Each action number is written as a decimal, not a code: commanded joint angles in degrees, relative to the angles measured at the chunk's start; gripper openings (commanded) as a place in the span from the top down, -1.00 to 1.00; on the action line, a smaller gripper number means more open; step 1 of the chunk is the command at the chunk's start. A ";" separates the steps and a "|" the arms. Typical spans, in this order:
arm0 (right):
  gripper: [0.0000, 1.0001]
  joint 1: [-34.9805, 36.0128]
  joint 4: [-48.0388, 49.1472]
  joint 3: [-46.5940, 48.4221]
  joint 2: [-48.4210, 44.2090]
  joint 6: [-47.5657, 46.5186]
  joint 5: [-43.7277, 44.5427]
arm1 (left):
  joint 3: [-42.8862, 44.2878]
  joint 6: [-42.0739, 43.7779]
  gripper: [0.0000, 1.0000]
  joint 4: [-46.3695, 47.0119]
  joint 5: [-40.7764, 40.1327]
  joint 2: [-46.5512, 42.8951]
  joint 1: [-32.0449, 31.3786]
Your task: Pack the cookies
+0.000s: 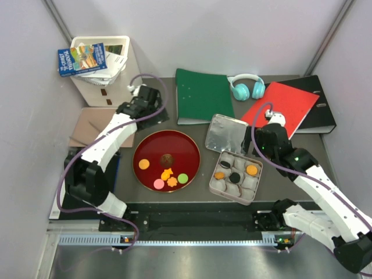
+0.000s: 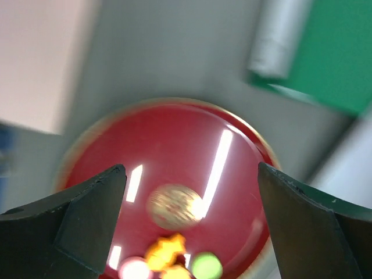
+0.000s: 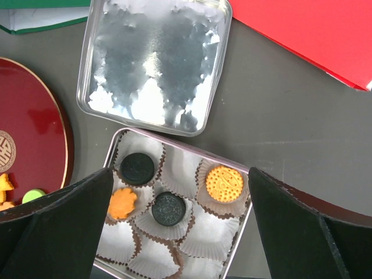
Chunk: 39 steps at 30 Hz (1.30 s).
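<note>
On the red plate (image 1: 180, 148) lie several cookies: an orange round (image 1: 143, 164), orange flowers (image 1: 167, 174), a pink (image 1: 158, 183) and a green (image 1: 182, 178). My left gripper (image 1: 154, 115) hangs open above the plate's far edge with nothing in it. In its blurred wrist view the plate's gold emblem shows between the fingers. The tin (image 1: 256, 185) of paper cups holds two black cookies (image 3: 137, 168), an orange flower (image 3: 122, 203) and an orange round (image 3: 224, 183). My right gripper (image 3: 180, 192) is open above the tin, empty.
The tin's lid (image 1: 226, 133) lies upside down just behind the tin. Further back are a green binder (image 1: 200, 93), teal headphones (image 1: 247, 86), a red folder (image 1: 285, 104) on a black binder (image 1: 322, 113), a white box with books (image 1: 102, 64) and a brown pad (image 1: 93, 125).
</note>
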 commanded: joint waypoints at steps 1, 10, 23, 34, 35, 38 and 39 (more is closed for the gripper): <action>-0.98 0.43 1.23 3.57 1.92 -0.45 0.17 | -0.59 1.34 -0.98 8.00 6.72 0.21 -6.29; -0.98 -1.59 2.73 2.33 1.57 -0.36 -0.18 | 7.79 11.18 -0.94 16.55 13.86 14.35 -14.90; -0.98 -2.82 0.44 1.81 0.78 0.07 -0.01 | 21.28 15.23 -0.67 17.25 9.98 34.05 -21.60; -0.98 -3.61 1.32 0.49 1.13 0.07 -0.18 | 19.26 16.20 -0.18 17.69 6.91 37.04 -21.69; -0.98 -3.61 1.23 0.66 1.21 -0.10 -0.09 | 19.09 16.11 -0.12 18.21 7.25 36.96 -21.69; -0.98 -3.61 1.32 0.75 1.48 -0.28 0.08 | 18.30 15.76 0.07 18.83 7.96 36.52 -21.69; -0.98 -3.61 1.23 0.84 1.57 -0.36 0.17 | 17.68 15.67 0.11 19.18 8.40 36.25 -21.69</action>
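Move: The silver lid lies some 31 cm to the right of the left hand, about 3 cm farther out and 15 cm below it. The red plate's middle is about 7 cm back and 5 cm right of this hand, the green binder's about 21 cm ahead and 21 cm right; the cookie tin sits about 18 cm nearer than the lid and 4 cm farther right. From the right hand the lid is about 15 cm ahead, 4 cm left and 15 cm below. The lid's left rim is what the left hand goes to: it swings quickly right, about 24 cm, soon sinking too, then drops almost straight down, some 14 cm lower in all and slightly farther out. The wrist turns about 40 degrees clockwise on the way, and the wide-open fingers close to about half, the right fingertip coming to the rim. ##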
